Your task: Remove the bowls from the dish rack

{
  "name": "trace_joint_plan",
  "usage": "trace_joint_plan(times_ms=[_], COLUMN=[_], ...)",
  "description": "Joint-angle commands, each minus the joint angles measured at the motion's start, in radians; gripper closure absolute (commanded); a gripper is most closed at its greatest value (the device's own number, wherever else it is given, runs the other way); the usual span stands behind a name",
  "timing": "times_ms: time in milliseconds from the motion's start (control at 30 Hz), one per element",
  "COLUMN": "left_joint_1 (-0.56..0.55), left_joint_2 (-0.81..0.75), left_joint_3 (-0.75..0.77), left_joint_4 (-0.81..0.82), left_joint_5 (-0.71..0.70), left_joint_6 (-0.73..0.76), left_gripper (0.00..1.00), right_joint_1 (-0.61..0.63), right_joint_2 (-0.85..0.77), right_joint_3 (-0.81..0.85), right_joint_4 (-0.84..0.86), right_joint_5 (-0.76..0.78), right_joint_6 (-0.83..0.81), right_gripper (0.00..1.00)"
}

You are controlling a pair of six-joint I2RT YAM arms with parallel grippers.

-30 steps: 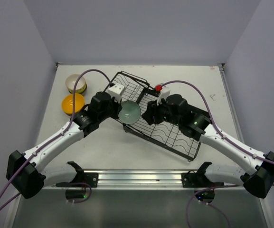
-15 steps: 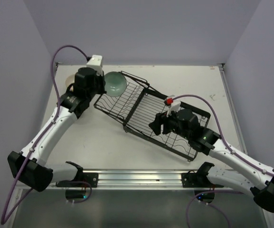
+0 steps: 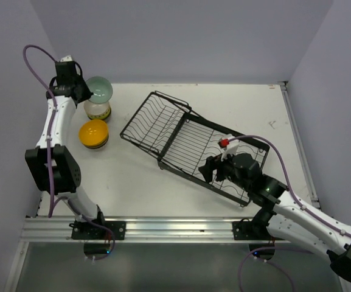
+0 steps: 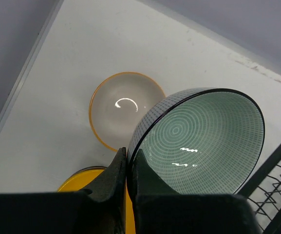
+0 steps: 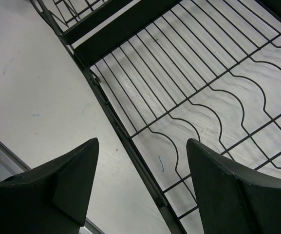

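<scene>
My left gripper (image 3: 81,92) is shut on the rim of the pale teal bowl (image 3: 100,90), one finger inside and one outside, as the left wrist view (image 4: 129,165) shows. The teal bowl (image 4: 198,141) hangs tilted just above a cream bowl with a yellow-green outside (image 3: 97,111), also seen in the left wrist view (image 4: 121,109). An orange-yellow bowl (image 3: 93,134) sits on the table in front of them. The black dish rack (image 3: 187,143) holds no bowls. My right gripper (image 3: 215,171) is open and empty above the rack's flat wavy-wire section (image 5: 218,112).
The left wall stands close beside my left arm. The rack's near edge bar (image 5: 125,146) runs diagonally between my right fingers. The aluminium rail (image 3: 175,228) lies along the table's near edge.
My left arm has carried the teal bowl from the rack to the far left, over the cream bowl. My right arm has drawn back toward the near edge of the rack.
</scene>
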Motion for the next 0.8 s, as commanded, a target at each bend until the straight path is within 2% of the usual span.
trace_joint_plan(times_ms=[0, 267, 767], left_joint_1=[0.029, 0.060, 0.080], left_joint_2=[0.019, 0.145, 0.262], left_joint_3=[0.061, 0.107, 0.135], left_joint_4=[-0.022, -0.033, -0.021], left_joint_5=[0.034, 0.020, 0.025], left_joint_6=[-0.031, -0.011, -0.010], left_gripper=[1.00, 1.00, 1.00], right_joint_1=[0.002, 0.000, 0.002], right_joint_2=[-0.012, 0.011, 0.002], right_joint_3=[-0.015, -0.006, -0.023], right_joint_4=[0.061, 0.047, 0.059], right_joint_5=[0.051, 0.020, 0.009], right_joint_6=[-0.011, -0.010, -0.008], right_gripper=[0.23, 0.22, 0.22])
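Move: The left hand, still pinching the green bowl's rim with the bowl hanging to its right, has the white bowl topping the stack almost straight below, about 1 cm ahead and some 15 cm down. The orange bowl is roughly 10 cm back and 1 cm to the left, and the rack's left corner about 9 cm back and 12 cm right. From the right hand the white bowl lies some 30 cm ahead and 48 cm left. Left hand, grip kept, lowers the green bowl about 10 cm towards the white bowl, drifting left and tipping down. ##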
